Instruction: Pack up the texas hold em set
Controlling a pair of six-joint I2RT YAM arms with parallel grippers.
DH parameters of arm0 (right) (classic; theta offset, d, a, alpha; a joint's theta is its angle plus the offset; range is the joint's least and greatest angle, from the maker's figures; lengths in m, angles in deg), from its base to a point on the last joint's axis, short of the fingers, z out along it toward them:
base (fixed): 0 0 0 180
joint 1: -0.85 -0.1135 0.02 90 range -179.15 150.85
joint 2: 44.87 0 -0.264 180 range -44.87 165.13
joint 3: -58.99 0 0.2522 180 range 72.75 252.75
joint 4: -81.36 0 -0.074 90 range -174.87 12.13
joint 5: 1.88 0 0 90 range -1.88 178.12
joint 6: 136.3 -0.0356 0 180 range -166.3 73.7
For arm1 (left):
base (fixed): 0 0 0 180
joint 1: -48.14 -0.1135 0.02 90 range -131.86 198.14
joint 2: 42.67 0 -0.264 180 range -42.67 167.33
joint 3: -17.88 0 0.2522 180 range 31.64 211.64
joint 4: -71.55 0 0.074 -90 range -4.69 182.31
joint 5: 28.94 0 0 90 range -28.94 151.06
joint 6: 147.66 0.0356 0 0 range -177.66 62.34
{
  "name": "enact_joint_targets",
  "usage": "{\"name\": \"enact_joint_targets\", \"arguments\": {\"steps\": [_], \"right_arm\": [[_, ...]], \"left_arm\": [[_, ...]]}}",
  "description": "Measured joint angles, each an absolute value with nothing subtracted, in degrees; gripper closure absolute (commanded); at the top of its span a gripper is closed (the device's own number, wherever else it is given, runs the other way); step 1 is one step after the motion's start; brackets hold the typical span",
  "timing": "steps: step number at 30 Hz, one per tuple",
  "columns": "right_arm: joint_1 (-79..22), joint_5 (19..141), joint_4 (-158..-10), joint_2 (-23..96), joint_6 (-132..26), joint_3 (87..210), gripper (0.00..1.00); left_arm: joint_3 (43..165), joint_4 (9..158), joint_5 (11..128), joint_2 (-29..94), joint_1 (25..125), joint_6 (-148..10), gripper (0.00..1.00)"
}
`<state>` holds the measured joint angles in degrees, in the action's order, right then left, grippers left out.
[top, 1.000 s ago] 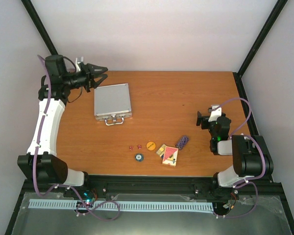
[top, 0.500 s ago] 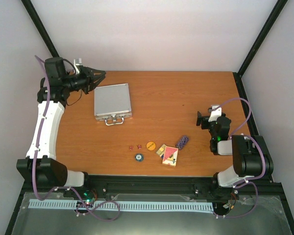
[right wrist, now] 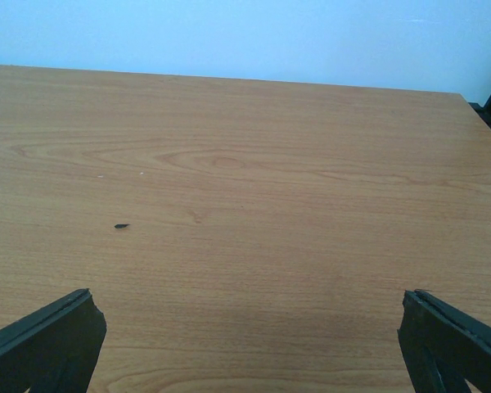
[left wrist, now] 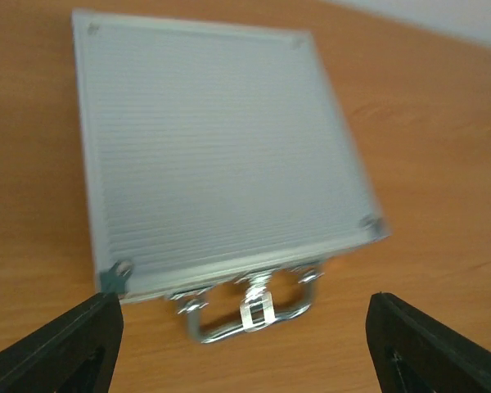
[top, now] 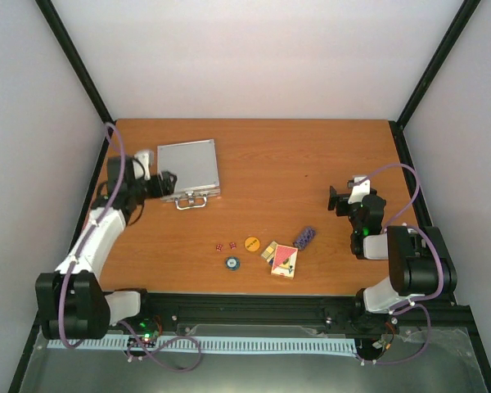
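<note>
The silver case (top: 188,166) lies shut and flat at the table's back left, its handle (top: 192,201) toward the near edge. My left gripper (top: 167,183) is raised above the table at the case's near-left corner, open. In the left wrist view the case (left wrist: 213,155) fills the frame, the handle (left wrist: 250,315) lies between the spread fingers (left wrist: 69,348), and nothing is held. Two red dice (top: 223,246), an orange disc (top: 251,243), a dark blue chip (top: 232,263), two card decks (top: 283,261) and a purple chip stack (top: 304,237) lie near the front. My right gripper (top: 337,201) is open over bare wood (right wrist: 245,246).
The black frame rail (top: 405,155) runs along the table's right edge beside the right arm. White walls enclose the back and sides. A small dark speck (right wrist: 121,226) marks the wood ahead of the right gripper.
My left arm has swung from the far left corner down to the case's near-left corner. Its gripper shut and then opened wide. The right arm has not moved.
</note>
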<state>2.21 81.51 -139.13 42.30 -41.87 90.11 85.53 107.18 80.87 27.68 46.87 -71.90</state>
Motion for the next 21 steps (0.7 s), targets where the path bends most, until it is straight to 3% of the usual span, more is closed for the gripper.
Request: {"name": "enact_joint_targets", "arguments": {"steps": [4, 12, 21], "right_arm": [[2.2, 81.5, -139.1, 42.3, -41.9, 90.1, 0.0], [2.2, 81.5, -139.1, 42.3, -41.9, 90.1, 0.0], [2.2, 81.5, -139.1, 42.3, -41.9, 90.1, 0.0]], "left_arm": [[72.7, 96.0, 75.9, 27.5, 46.9, -64.6, 0.0], [65.8, 75.3, 70.5, 33.5, 46.9, -56.8, 0.0], [62.6, 61.9, 68.2, 41.5, 46.9, -55.1, 0.0]]}}
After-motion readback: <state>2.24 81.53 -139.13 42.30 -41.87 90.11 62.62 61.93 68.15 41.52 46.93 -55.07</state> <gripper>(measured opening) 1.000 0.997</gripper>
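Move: The silver case lies low ahead of the left hand, its middle about 10 cm ahead, 6 cm to the right and some 17 cm below; its handle sits about 1 cm back and 7 cm to the right. Nearer the robot, the pair of dice lie roughly 15 cm back and 18 cm to the right, and the orange disc some 14 cm back and 27 cm right. From the right hand, the case is about 53 cm left and 8 cm ahead. The left hand sinks about 11 cm, quickly at first and then easing, towards the silver case's front left corner, while it drifts some 4 cm left and, after a slight dip back, ends about 3 cm farther forward. Its wrist levels out on the way, the left side rolling up by some 20 degrees and the fingertips lifting about 10, and the fingers stay wide open, with no touch on the lid to be seen. ##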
